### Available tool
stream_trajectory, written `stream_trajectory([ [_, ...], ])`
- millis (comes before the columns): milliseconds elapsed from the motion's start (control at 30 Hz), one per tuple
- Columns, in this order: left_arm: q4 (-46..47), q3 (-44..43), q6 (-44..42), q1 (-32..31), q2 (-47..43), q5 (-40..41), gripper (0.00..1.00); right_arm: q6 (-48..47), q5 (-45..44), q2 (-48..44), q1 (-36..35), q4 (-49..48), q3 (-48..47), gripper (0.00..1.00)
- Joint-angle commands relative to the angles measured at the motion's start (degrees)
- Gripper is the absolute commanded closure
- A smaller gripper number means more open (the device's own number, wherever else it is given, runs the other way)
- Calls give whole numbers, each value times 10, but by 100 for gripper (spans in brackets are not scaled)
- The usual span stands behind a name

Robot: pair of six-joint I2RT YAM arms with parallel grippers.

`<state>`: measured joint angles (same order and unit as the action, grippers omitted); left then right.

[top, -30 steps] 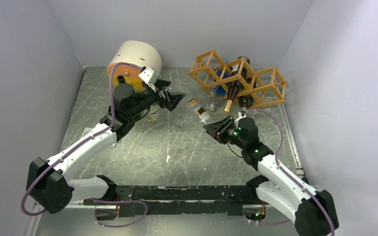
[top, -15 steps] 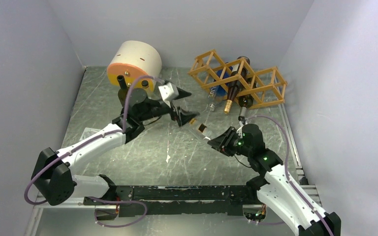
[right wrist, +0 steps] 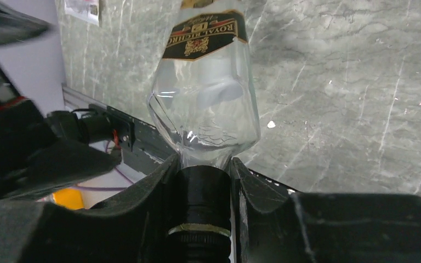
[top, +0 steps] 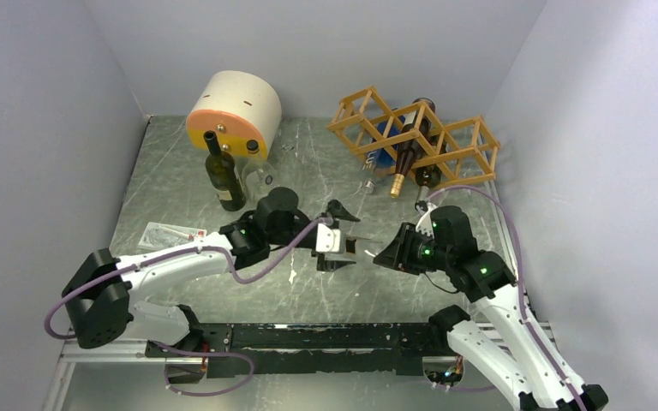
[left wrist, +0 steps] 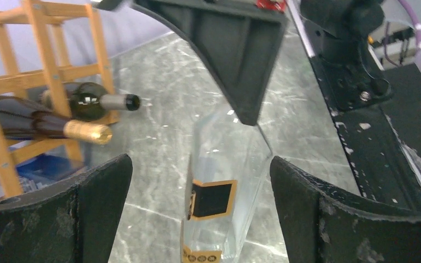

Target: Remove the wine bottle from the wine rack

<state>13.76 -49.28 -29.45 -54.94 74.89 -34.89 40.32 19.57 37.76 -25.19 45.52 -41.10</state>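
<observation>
The wine bottle point(top: 348, 248) is clear glass with square sides, a black-and-gold label and a black capped neck. It hangs level above the table's middle, clear of the orange-tan wine rack point(top: 415, 137). My right gripper point(top: 391, 254) is shut on its neck, seen close in the right wrist view point(right wrist: 204, 181) below the bottle's shoulder point(right wrist: 208, 104). My left gripper point(top: 338, 237) is open, its fingers point(left wrist: 101, 203) either side of the bottle's body point(left wrist: 227, 164) without touching. The rack point(left wrist: 44, 71) still holds two dark bottles point(top: 405, 158).
A cream and orange cylinder point(top: 233, 111) lies at the back left, with an upright dark green bottle point(top: 225, 175) in front of it. A flat packet point(top: 170, 234) lies behind the left forearm. The black rail point(top: 308, 338) runs along the near edge.
My right gripper has carried the clear bottle away from the rack toward the near middle. The left arm swung over from the cylinder and now has its open jaws around the bottle's body.
</observation>
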Motion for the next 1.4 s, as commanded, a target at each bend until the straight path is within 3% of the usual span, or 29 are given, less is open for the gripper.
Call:
stream_trajectory([
  [0, -31, -12, -58, -38, 32, 6, 1, -57, 36, -15, 0, -2, -49, 100],
  [267, -31, -46, 4, -89, 98, 72, 1, -52, 47, -15, 0, -8, -44, 100],
  [400, -38, -78, 24, -113, 135, 184, 1, -51, 43, -18, 0, -3, -50, 100],
  [567, -50, -102, 32, -136, 162, 311, 8, -56, 22, -17, 0, 22, -62, 100],
  [833, -40, -94, 33, -141, 155, 329, 3, -60, 8, -17, 0, 46, -92, 100],
  [933, -47, -100, 33, -141, 157, 328, 15, -60, 16, -15, 0, 43, -95, 100],
  [1033, -48, -102, 36, -141, 153, 330, 34, -62, 23, -14, -1, 42, -96, 99],
  [1133, -41, -98, 38, -141, 145, 334, 50, -65, 25, -17, -1, 42, -102, 82],
  [1267, -30, -90, 40, -141, 131, 353, 74, -69, -1, -28, 0, 55, -132, 43],
  [1367, -20, -84, 43, -141, 117, 368, 84, -68, -27, -37, 0, 64, -168, 20],
])
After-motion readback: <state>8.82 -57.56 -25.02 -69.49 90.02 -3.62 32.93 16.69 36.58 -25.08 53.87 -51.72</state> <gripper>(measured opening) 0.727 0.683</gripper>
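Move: The wine bottle is still held by the neck in my right hand, its body lying roughly 7 cm to the left of that hand, 2 cm ahead and 4 cm lower. From my open left hand the bottle's middle is about 3 cm to the right, 1 cm back and 8 cm below. The gold-necked bottle in the rack lies some 21 cm ahead and 15 cm to the right of my left hand, the blue-labelled bottle 21 cm ahead and 9 cm right, both about 13 cm lower. I bring my open left hand down about 7 cm and 5 cm to the right, dipping back some 3 cm and then forward again, turning its fingers downward and counter-clockwise around the bottle's body until they close on its sides. My right hand holds the neck nearly still, then opens and starts lifting off it, rising about 3 cm at the end. ##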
